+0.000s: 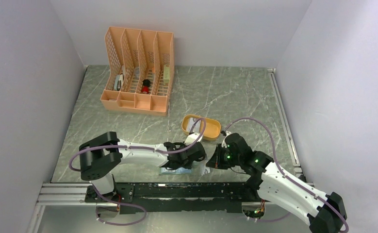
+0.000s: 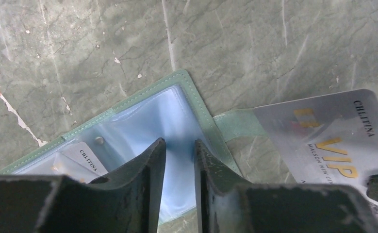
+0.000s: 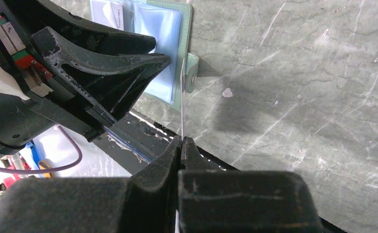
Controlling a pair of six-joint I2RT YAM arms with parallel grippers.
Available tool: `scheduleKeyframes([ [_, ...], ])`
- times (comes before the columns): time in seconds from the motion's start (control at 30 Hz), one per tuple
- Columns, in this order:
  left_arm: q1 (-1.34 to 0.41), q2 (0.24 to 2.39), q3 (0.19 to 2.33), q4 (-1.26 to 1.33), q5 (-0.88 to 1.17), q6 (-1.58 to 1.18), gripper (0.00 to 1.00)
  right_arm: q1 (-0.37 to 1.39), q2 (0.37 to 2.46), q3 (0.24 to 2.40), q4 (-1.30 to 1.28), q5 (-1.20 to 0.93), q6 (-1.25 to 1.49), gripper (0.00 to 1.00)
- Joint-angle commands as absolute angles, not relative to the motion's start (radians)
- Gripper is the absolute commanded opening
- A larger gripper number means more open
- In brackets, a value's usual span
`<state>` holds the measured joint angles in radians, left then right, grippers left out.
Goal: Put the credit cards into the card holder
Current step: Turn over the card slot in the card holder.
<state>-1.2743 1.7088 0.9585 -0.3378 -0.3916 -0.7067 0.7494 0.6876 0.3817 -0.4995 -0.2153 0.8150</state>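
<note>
The sage-green card holder (image 2: pixel 196 102) lies open on the marble table, pale blue sleeves up, near the front edge (image 1: pixel 177 170). One credit card (image 2: pixel 87 158) sits in its left sleeve. My left gripper (image 2: pixel 179 144) hovers low over the right sleeve, open by a narrow gap with nothing between the fingers. A second credit card (image 2: pixel 332 141), silver with gold VIP lettering, is held just right of the holder, over its snap tab (image 2: pixel 235 124). My right gripper (image 3: pixel 182 139) is shut on this card (image 3: pixel 182 97), seen edge-on and pointing at the holder's (image 3: pixel 167 29) right edge.
A mustard-yellow oval tray (image 1: pixel 211 130) sits just beyond both grippers. A peach lattice desk organizer (image 1: pixel 138 73) stands at the back left with small items in it. The table's front rail (image 1: pixel 177 191) runs right in front of the holder. Grey walls close in both sides.
</note>
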Motion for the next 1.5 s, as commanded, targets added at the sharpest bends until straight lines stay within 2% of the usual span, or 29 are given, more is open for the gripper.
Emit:
scheduleKeyframes([
  [0.0, -1.276, 1.753, 0.906, -0.381, -0.397, -0.711, 0.30, 0.753, 0.691, 0.384, -0.482, -0.244, 0.809, 0.00],
  [0.17, -1.276, 1.711, 0.892, -0.372, -0.394, -0.727, 0.26, 0.753, 0.727, 0.383, -0.421, -0.332, 0.787, 0.00],
  [0.33, -1.277, 1.662, 0.893, -0.372, -0.399, -0.740, 0.12, 0.757, 0.763, 0.395, -0.392, -0.368, 0.774, 0.00],
  [0.47, -1.276, 1.629, 0.905, -0.384, -0.407, -0.751, 0.05, 0.756, 0.773, 0.388, -0.374, -0.380, 0.778, 0.00],
  [0.73, -1.276, 1.547, 0.896, -0.387, -0.404, -0.772, 0.05, 0.761, 0.806, 0.365, -0.303, -0.457, 0.784, 0.00],
  [1.33, -1.277, 1.499, 0.857, -0.383, -0.407, -0.795, 0.05, 0.780, 1.081, 0.351, -0.037, -0.535, 0.852, 0.00],
  [1.47, -1.276, 1.485, 0.856, -0.384, -0.407, -0.794, 0.09, 0.799, 1.129, 0.367, -0.005, -0.539, 0.851, 0.00],
])
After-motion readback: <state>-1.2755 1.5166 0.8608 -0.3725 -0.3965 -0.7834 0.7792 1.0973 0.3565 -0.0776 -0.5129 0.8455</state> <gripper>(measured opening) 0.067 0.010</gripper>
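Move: The card slot I'm about to turn is the holder's right-hand leaf. Its middle is about 2 cm to the left of my left hand, 1 cm back and 1 cm below, so my half-open fingers already stand at its right edge. The holder's left pocket is some 8 cm to the left, and the strap about 4 cm to the right. The tray sits roughly 14 cm ahead and 6 cm right. From my right hand, the slot is about 11 cm left and 7 cm below, straight across. I close my left fingers on the slot leaf near its right edge, pinch it, then peel it up about 3 cm while easing 2 cm left. My right hand, still gripping the VIP card, follows some 6 cm left towards the slot, rises slightly, then dips about 2.5 cm, turning around 10 degrees counter-clockwise and tipping down as it comes. ##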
